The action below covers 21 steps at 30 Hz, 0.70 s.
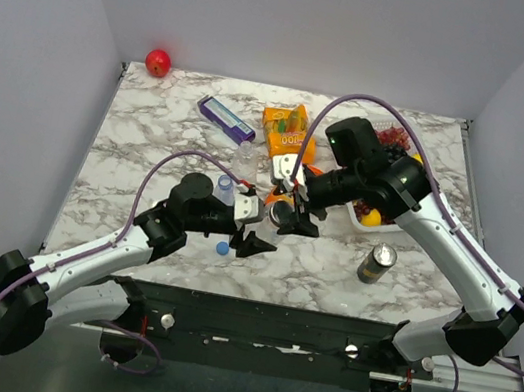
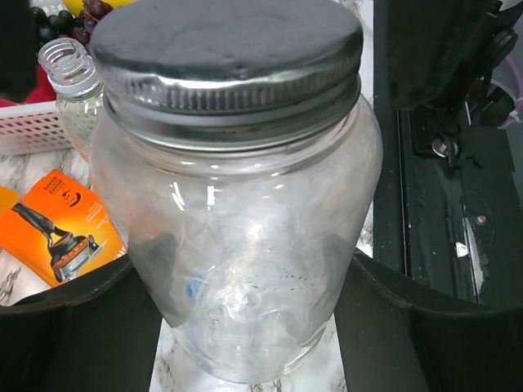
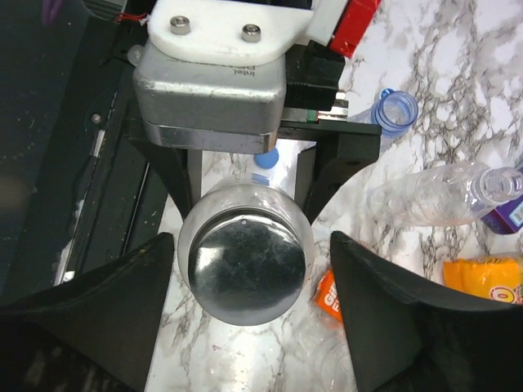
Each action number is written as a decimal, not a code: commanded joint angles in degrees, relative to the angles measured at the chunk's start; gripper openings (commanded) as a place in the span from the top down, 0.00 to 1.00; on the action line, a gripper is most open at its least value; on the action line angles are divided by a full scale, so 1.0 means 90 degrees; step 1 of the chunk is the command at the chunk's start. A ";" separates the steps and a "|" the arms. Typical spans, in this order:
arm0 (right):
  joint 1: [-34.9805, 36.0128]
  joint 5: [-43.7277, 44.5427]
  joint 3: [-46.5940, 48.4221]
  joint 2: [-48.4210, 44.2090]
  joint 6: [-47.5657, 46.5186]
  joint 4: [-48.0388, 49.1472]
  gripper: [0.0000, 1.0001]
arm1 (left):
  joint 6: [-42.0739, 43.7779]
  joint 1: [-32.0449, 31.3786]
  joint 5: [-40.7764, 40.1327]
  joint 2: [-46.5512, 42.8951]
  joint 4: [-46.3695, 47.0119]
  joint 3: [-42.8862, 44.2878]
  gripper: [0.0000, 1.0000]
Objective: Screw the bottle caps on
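Note:
A clear jar (image 2: pixel 245 245) with a silver metal lid (image 3: pixel 249 265) is held above the marble, and my left gripper (image 2: pixel 249 269) is shut on its lower body. My right gripper (image 3: pixel 253 245) hangs open over the lid, one finger on each side with gaps. In the top view the jar (image 1: pixel 282 215) sits between the left gripper (image 1: pixel 269 230) and the right gripper (image 1: pixel 297 214). A loose blue bottle cap (image 1: pixel 222 247) lies by the left wrist. A slim clear bottle (image 1: pixel 225 190) stands behind it. Another bottle (image 3: pixel 433 196) stands upright. An uncapped bottle neck (image 2: pixel 69 61) shows behind the jar.
A white basket (image 1: pixel 364 224) of fruit stands right of the grippers, with a dark can (image 1: pixel 377 263) in front of it. An orange snack bag (image 1: pixel 287 129) and a purple pack (image 1: pixel 226 119) lie farther back. A red ball (image 1: pixel 158 62) rests at the back left. An orange razor pack (image 2: pixel 61 224) is beside the jar.

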 commanded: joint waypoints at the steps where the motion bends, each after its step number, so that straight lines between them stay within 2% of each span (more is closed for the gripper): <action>1: -0.0010 -0.0403 -0.0026 0.0019 0.0281 0.0164 0.24 | 0.0070 0.0028 0.0168 0.0015 0.0050 0.0211 1.00; 3: -0.0010 -0.0374 -0.0035 0.0038 0.0476 0.0164 0.36 | -0.0134 0.0018 0.0100 0.0015 0.0235 0.0172 1.00; 6: -0.0010 -0.0238 -0.0045 0.0126 0.0915 0.0164 0.47 | -0.0447 0.0018 -0.0212 -0.0023 0.0712 0.0046 1.00; 8: -0.0010 -0.0189 -0.0162 0.0136 0.1324 0.0281 0.50 | -0.0779 0.0009 -0.0533 -0.0053 0.0929 -0.0004 1.00; 12: -0.0020 -0.0130 -0.0416 0.0019 0.1687 0.0467 0.50 | -0.0839 -0.0001 -0.0876 -0.0131 0.1300 -0.0102 1.00; 15: -0.0020 0.0201 -0.0494 0.0038 0.2028 0.0593 0.58 | -0.0927 -0.0040 -0.1275 -0.0248 0.1369 -0.0160 1.00; 18: -0.0030 0.0836 -0.0680 0.0038 0.2858 0.0984 0.64 | -0.0975 -0.0196 -0.1851 -0.0346 0.1389 -0.0170 1.00; 21: -0.0030 0.0681 -0.0797 -0.0001 0.3258 0.1033 0.66 | -0.1102 -0.0274 -0.1892 -0.0365 0.1379 -0.0131 1.00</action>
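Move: The silver lid sits on the jar between my open right fingers, within about 1 cm of their midpoint; from my left hand, which holds the jar's glass body, the lid is about 7 cm up and 2 cm right. Far below my right hand, the orange razor pack lies roughly 17 cm ahead and 2 cm right. The blue-tinted bottle stands some 10 cm ahead and 13 cm left, with a blue cap about 6 cm ahead and 12 cm left. I close my right fingers onto the silver lid's rim from both sides, then keep that pinch while turning the hand some 15 degrees clockwise and tipping it, carrying it about 2 cm forward, a little left and down. My left hand keeps its grip on the glass and goes along, about 1.5 cm forward and 1 cm down, twisting counter-clockwise nearly 10 degrees against the right. ##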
